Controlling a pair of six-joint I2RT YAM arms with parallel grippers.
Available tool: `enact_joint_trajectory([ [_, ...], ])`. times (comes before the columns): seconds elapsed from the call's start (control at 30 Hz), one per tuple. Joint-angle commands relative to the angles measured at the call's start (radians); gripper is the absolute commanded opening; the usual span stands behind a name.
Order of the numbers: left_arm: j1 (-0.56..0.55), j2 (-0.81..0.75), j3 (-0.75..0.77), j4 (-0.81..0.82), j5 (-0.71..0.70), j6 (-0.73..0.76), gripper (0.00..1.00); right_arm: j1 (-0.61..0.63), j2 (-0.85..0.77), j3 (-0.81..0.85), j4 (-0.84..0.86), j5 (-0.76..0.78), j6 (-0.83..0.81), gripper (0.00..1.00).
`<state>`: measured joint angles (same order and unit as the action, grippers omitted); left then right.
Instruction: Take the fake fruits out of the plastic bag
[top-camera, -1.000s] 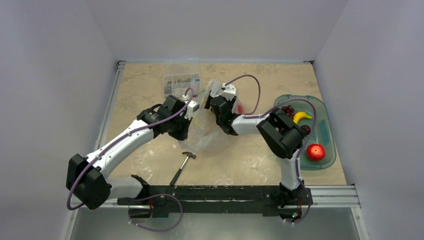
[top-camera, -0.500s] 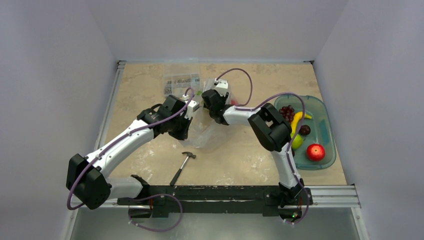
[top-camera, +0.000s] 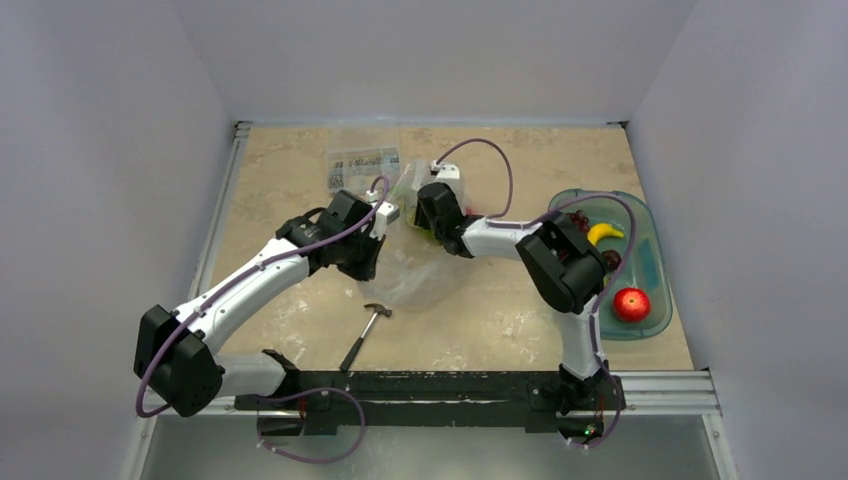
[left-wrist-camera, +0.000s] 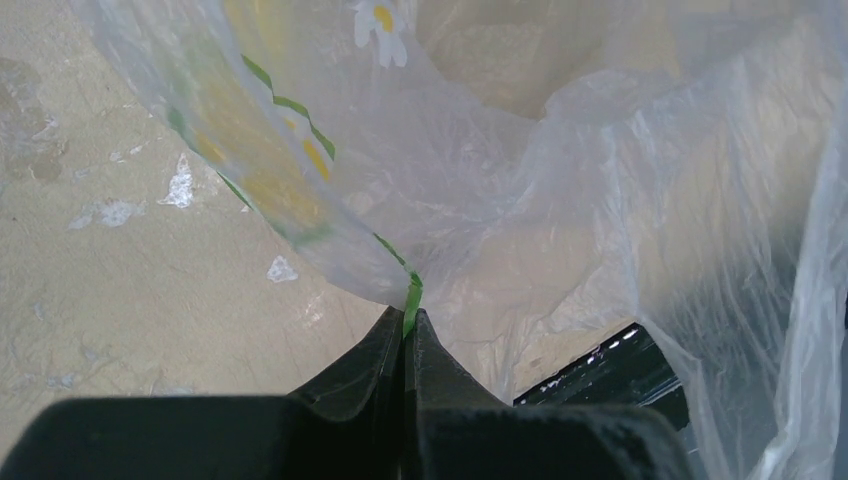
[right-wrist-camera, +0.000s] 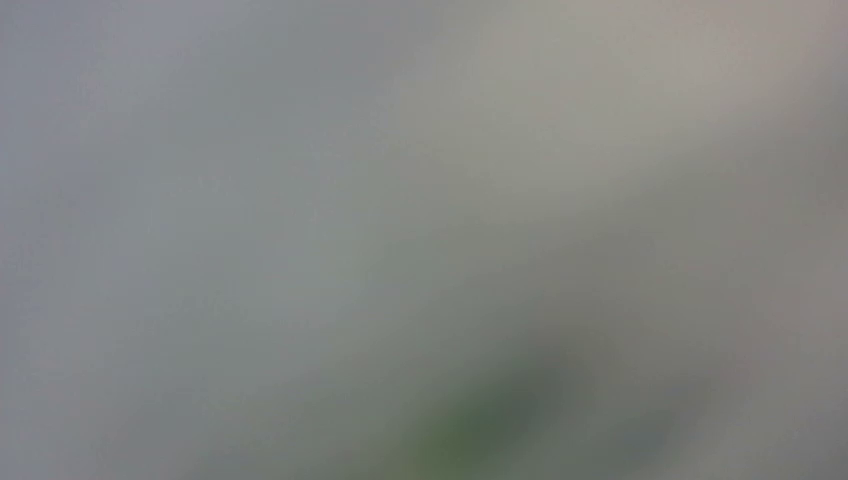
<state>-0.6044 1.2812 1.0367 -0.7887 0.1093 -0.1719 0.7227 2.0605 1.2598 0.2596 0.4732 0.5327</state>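
The plastic bag (top-camera: 415, 272) lies crumpled at the table's middle. In the left wrist view it (left-wrist-camera: 560, 170) is thin and see-through, with a daisy and yellow-green print. My left gripper (left-wrist-camera: 408, 318) is shut on the bag's green-striped edge; in the top view it (top-camera: 376, 238) sits at the bag's left side. My right gripper (top-camera: 430, 218) is down at the bag's far opening, its fingers hidden by plastic. The right wrist view is a grey blur with one green blotch (right-wrist-camera: 480, 425). Purple grapes (top-camera: 577, 219), a banana (top-camera: 604, 232), a dark plum (top-camera: 611, 260) and a red apple (top-camera: 631, 304) lie in the tray.
The green tray (top-camera: 652, 262) stands at the right edge, and the right arm's elbow (top-camera: 560, 262) hangs over its left part. A hammer (top-camera: 366, 335) lies in front of the bag. A clear box of small parts (top-camera: 362, 165) stands behind the left gripper.
The right wrist swung left along the bag's far opening, then eased back a little. A red fruit seen beside it a second ago still partly shows. The left arm held still.
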Motion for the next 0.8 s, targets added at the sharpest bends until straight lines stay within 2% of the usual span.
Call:
enact_joint_trajectory([
  [0.0, -0.006, 0.003, 0.023, 0.008, 0.012, 0.014, 0.00, 0.008, -0.140, -0.082, 0.045, -0.127, -0.034, 0.03],
  [0.03, -0.006, 0.004, 0.024, 0.009, 0.011, 0.014, 0.00, 0.008, -0.171, -0.097, 0.049, -0.142, -0.032, 0.00],
  [0.4, -0.005, 0.021, 0.028, 0.004, 0.020, 0.012, 0.00, 0.007, -0.387, -0.238, 0.118, -0.282, -0.025, 0.00],
  [0.77, -0.005, 0.022, 0.028, 0.002, 0.022, 0.011, 0.00, 0.007, -0.515, -0.303, 0.129, -0.410, 0.001, 0.00],
])
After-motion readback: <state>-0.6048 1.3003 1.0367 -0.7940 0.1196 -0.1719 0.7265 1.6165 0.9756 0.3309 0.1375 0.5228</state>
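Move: Down inside the plastic bag, the green grapes are right at the right hand's half-open fingers, roughly 2 cm back, 2 cm left and 2 cm below. A red fruit lies about 9 cm to the right of that hand and 2 cm back; the parts box sits some 17 cm to its left and 9 cm ahead. From the left hand, the grapes are about 18 cm ahead, 13 cm right and 9 cm lower. Drawing up and back out of the bag, the right hand rises about 11 cm and comes back 8 cm, shutting its half-open fingers early on to pinch the green grapes by a thin part, and swinging roughly 20 degrees counter-clockwise with its left side rolling up. The left hand stays put and keeps its pinch on the bag's rim. ##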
